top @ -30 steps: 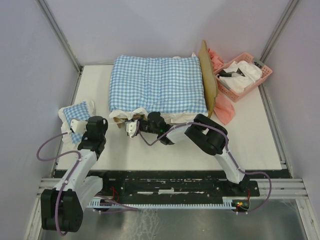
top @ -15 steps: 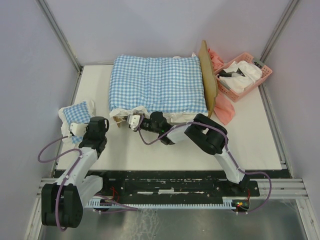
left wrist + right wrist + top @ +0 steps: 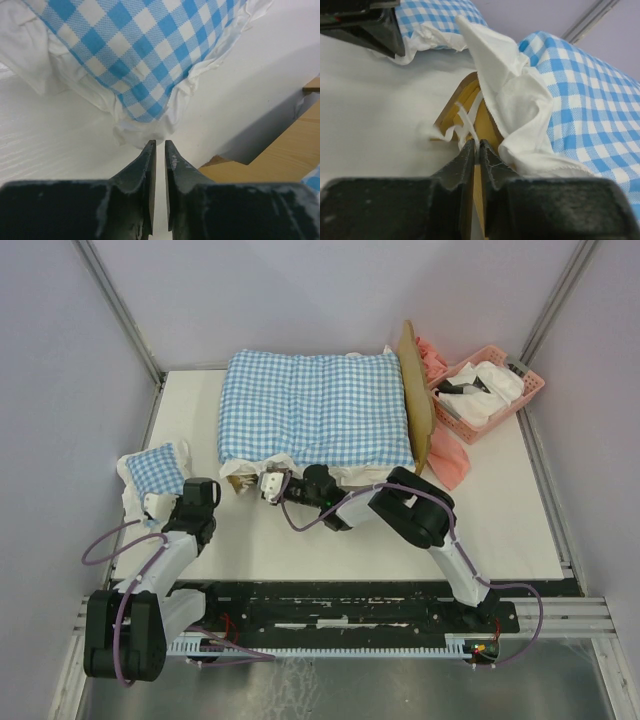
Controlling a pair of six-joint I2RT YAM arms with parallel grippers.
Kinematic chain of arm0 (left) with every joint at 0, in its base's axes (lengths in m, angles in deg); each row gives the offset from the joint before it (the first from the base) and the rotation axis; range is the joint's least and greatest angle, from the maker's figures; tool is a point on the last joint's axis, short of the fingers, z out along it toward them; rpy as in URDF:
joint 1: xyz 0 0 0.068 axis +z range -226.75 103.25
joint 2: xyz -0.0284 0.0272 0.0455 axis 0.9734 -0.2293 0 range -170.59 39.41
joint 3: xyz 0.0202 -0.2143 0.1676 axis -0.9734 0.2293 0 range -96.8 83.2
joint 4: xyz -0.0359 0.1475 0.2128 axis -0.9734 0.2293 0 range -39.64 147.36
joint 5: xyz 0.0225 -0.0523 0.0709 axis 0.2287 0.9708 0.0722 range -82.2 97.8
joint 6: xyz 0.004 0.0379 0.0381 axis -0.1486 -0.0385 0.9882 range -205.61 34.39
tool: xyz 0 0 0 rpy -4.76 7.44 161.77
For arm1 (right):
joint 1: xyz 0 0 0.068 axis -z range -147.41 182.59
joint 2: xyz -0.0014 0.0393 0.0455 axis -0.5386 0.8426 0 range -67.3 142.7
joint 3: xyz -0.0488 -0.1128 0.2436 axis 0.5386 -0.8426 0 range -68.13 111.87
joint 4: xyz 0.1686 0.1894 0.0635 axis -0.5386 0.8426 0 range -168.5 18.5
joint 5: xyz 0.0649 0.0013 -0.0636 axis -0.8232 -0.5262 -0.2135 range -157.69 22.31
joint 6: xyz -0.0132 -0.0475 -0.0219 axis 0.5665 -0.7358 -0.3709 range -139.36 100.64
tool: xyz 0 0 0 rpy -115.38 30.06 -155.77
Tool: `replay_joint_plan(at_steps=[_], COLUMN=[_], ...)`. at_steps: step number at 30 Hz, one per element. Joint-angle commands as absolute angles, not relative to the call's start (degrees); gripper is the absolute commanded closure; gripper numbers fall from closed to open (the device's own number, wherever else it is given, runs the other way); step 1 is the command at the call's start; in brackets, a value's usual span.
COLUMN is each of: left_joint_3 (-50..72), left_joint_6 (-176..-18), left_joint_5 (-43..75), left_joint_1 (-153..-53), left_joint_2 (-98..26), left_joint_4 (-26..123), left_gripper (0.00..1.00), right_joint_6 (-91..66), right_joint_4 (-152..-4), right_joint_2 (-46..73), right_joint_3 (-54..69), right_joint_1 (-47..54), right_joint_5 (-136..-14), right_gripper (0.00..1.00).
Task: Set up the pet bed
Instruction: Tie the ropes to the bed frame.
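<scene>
The pet bed stands at the back of the table, its wooden headboard on the right, with a large blue-and-white checked cushion covering it. My right gripper is at the bed's front left corner. In the right wrist view it is shut on a thin white tie from the cushion's frill. A small checked pillow lies at the left. My left gripper sits just short of the pillow's frill. It is shut to a thin slit with nothing in it.
A pink basket holding white items stands at the back right, with pink cloth beside the headboard. Metal frame posts rise at both back corners. A wooden edge of the bed shows right of my left gripper.
My left gripper has drawn back a little from the small pillow toward the near edge. My right gripper has stayed at the bed's front corner.
</scene>
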State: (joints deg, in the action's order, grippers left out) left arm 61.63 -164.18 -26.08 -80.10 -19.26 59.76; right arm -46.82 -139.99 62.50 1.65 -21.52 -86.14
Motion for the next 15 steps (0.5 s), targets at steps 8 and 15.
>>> replay_joint_plan(at_steps=[8,15], left_joint_3=[54.62,46.06], left_joint_6=[-158.08,-133.10], left_joint_5=[-30.70,-20.93], left_joint_1=[-79.20,-80.72], left_joint_2=[-13.54,-10.14], left_joint_4=[70.07,63.15], left_gripper=[0.50,0.44], right_joint_6=[-59.42,-33.41], right_joint_4=[-122.54,-117.17], right_joint_2=[46.04,32.52], right_joint_3=[-7.56,-13.23], right_joint_1=[-21.22,-23.94], right_joint_5=[-101.86,-85.58], right_gripper=[0.60,0.39])
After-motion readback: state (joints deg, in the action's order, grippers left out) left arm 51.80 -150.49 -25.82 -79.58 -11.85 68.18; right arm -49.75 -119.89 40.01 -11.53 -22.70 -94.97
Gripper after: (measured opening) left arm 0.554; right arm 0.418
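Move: The bed frame's near-left corner, with the white ropes knotted on it, lies about 5 cm to the right hand's left, 1 cm ahead and some 4 cm below. The blue checked mattress's middle is about 19 cm ahead of the right hand and 12 cm to its right. From the left hand that corner is roughly 13 cm to the right, 5 cm ahead and about level; the small pillow's middle lies some 6 cm ahead, 7 cm left and 4 cm lower. Back towards the base by about 7.5 cm and off to the right, the right hand opens its fingers, lets go of the rope tail and draws away from the frame corner, dipping slightly before it rises; its wrist turns some 10 degrees counter-clockwise. The left hand opens too, eases back a little, then rises quickly above the small pillow's near corner. ##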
